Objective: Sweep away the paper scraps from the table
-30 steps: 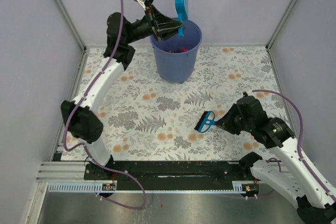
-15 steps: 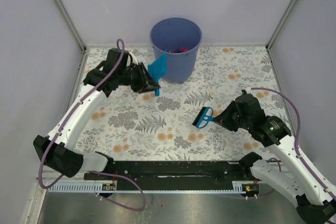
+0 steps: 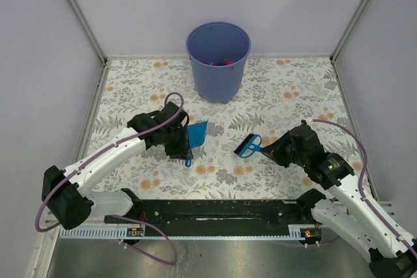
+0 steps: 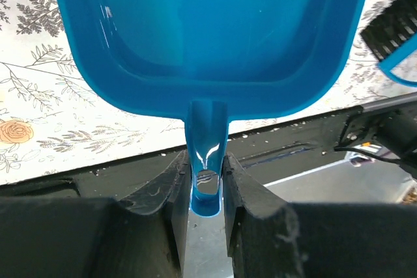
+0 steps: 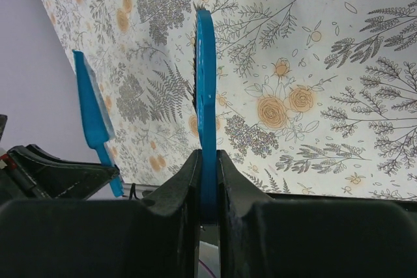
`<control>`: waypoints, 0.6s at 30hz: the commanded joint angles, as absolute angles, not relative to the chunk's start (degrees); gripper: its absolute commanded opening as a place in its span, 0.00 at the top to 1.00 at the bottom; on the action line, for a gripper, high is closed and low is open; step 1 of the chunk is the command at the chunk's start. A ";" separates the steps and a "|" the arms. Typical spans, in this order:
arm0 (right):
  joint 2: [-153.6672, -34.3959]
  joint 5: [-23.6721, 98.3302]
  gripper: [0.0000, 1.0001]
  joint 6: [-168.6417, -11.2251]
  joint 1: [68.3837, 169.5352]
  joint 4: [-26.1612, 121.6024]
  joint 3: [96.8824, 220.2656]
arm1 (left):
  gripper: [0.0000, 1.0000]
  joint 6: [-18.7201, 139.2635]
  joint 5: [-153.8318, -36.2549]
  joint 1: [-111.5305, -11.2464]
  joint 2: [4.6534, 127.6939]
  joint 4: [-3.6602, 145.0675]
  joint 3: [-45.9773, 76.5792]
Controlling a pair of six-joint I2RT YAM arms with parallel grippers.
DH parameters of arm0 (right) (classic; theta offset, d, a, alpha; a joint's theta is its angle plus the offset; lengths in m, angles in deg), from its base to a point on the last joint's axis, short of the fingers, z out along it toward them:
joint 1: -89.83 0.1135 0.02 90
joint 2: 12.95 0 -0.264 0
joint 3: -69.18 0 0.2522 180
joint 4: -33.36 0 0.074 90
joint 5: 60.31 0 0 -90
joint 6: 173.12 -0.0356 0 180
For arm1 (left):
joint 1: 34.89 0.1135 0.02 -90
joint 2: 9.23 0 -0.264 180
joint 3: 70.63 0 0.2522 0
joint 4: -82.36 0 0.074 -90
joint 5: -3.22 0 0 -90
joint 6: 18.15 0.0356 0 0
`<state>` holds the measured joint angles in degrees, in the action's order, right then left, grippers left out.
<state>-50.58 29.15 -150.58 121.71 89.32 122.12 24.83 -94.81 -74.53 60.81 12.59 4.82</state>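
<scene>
My left gripper (image 3: 184,150) is shut on the handle of a blue dustpan (image 3: 197,132), held low over the table (image 3: 293,96) left of centre. In the left wrist view the dustpan (image 4: 208,30) is empty, its handle pinched at my left gripper (image 4: 207,190). My right gripper (image 3: 268,150) is shut on a blue hand brush (image 3: 247,145) with black bristles. In the right wrist view the brush (image 5: 206,96) stands edge-on above my right gripper (image 5: 207,193). Red paper scraps (image 3: 221,62) lie inside the bin. I see no red scraps on the table.
A blue bin (image 3: 219,63) stands at the back centre of the table. Grey walls with metal posts enclose three sides. A black slotted rail (image 3: 208,209) runs along the near edge between the arm bases.
My left arm has swung the dustpan from over the bin down and toward me, to the table left of centre. My right gripper has shifted the brush slightly left.
</scene>
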 commanded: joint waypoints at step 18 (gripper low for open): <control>-46.00 21.25 1.00 -156.07 122.00 80.80 115.28 | 1.00 21.58 -95.30 -80.06 70.83 23.42 -3.96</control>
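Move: The left hand holds the dustpan by its handle over bare cloth; the clear tablecloth lies straight below, about 15 cm down. From this hand the brush head is some 20 cm right and 7 cm ahead, and the bin 11 cm right and 32 cm ahead. The right hand, gripping the brush, also has clear tablecloth some 15 cm below, with the dustpan's blade 24 cm to its left and 8 cm ahead. Fingers still shut on the dustpan's handle, the left hand sinks about 8 cm towards the bare tablecloth, drawing back a little, while the wrist tilts some 10 degrees to point more nearly straight down. The right hand keeps its grip on the brush and, after a brief near-standstill, eases down and to the right, 2 to 3 cm each way, turning slightly clockwise. ##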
